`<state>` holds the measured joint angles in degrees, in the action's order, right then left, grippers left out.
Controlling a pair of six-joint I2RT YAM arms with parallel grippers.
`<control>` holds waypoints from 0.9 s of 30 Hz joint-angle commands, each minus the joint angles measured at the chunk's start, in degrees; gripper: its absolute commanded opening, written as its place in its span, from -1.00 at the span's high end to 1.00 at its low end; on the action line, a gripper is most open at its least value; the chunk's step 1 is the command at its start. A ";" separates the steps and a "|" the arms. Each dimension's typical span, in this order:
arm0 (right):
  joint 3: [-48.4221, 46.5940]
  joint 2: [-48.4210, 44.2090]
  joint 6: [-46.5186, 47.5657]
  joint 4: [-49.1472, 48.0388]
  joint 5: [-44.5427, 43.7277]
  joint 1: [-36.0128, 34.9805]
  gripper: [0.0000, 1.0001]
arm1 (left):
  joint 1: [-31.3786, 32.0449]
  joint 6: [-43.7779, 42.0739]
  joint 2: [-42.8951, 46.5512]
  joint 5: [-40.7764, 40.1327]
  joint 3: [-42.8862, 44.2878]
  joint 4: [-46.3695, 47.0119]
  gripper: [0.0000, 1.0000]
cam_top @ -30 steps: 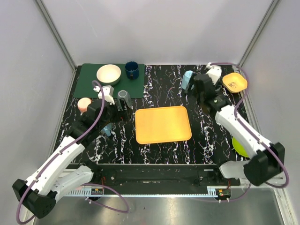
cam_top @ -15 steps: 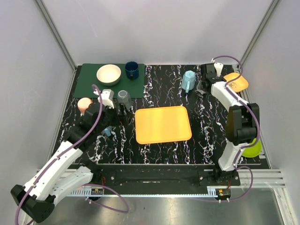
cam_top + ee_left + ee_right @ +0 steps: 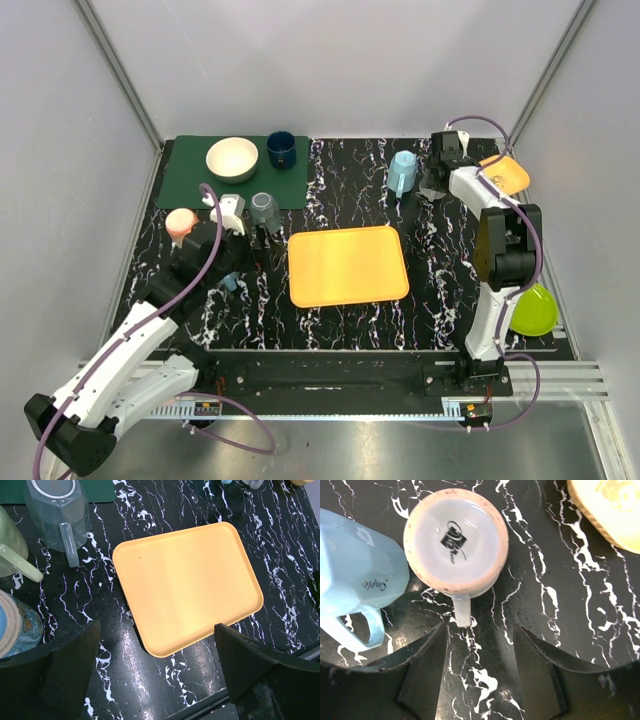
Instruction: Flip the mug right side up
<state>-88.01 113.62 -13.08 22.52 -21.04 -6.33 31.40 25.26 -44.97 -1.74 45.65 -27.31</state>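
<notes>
A white mug (image 3: 456, 540) stands upside down on the black marble table, its printed base facing up and its handle (image 3: 462, 611) pointing at my right gripper (image 3: 479, 626). That gripper is open, with the handle's tip just ahead of the gap and nothing between the fingers. In the top view my right gripper (image 3: 440, 178) is at the far right and covers this mug. My left gripper (image 3: 156, 630) is wide open and empty, hovering over the table at the near corner of the orange tray (image 3: 190, 585).
A light blue mug (image 3: 355, 570) lies close to the white mug's left, and an orange bowl (image 3: 610, 510) is to its right. A clear inverted mug (image 3: 55, 510), a green mat (image 3: 190, 175) with a bowl (image 3: 232, 158) and a dark cup (image 3: 281, 149), and a green bowl (image 3: 532, 310) are also here.
The right arm has folded back toward the far right corner and its jaws have narrowed from fully wide. The left gripper has shifted slightly toward the tray.
</notes>
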 commanded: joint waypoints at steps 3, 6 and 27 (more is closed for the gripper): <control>-5.07 4.06 0.69 -3.10 1.18 -0.09 -0.23 | -0.11 -1.35 0.06 0.33 -0.56 2.00 -0.98; -6.30 5.73 0.60 -3.54 0.21 -0.09 -0.20 | -0.11 -1.35 -0.47 -0.02 -0.47 2.00 -0.98; -9.82 10.92 0.78 -5.47 -0.76 0.35 0.39 | -0.11 -0.82 -1.96 -0.46 -0.82 1.47 -0.98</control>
<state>-95.26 123.87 -12.60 19.14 -21.39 -6.26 31.40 24.86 -47.00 -1.96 45.21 -27.35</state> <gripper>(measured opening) 0.330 0.984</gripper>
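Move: The upside-down grey mug's middle is some 9 cm ahead of the right hand, 2 cm to its right and 5 cm below; its handle, nearer, is about 4 cm ahead, 4 cm below. The light-blue mug stands 10 cm left of the grey mug, the yellow bowl about 18 cm right of it, both about level with it. From the left hand the grey mug lies roughly 35 cm ahead, 45 cm right, 16 cm below. The right hand eases about 4 cm forward and 3.5 cm down, fingers closing partway around the grey mug's handle. ##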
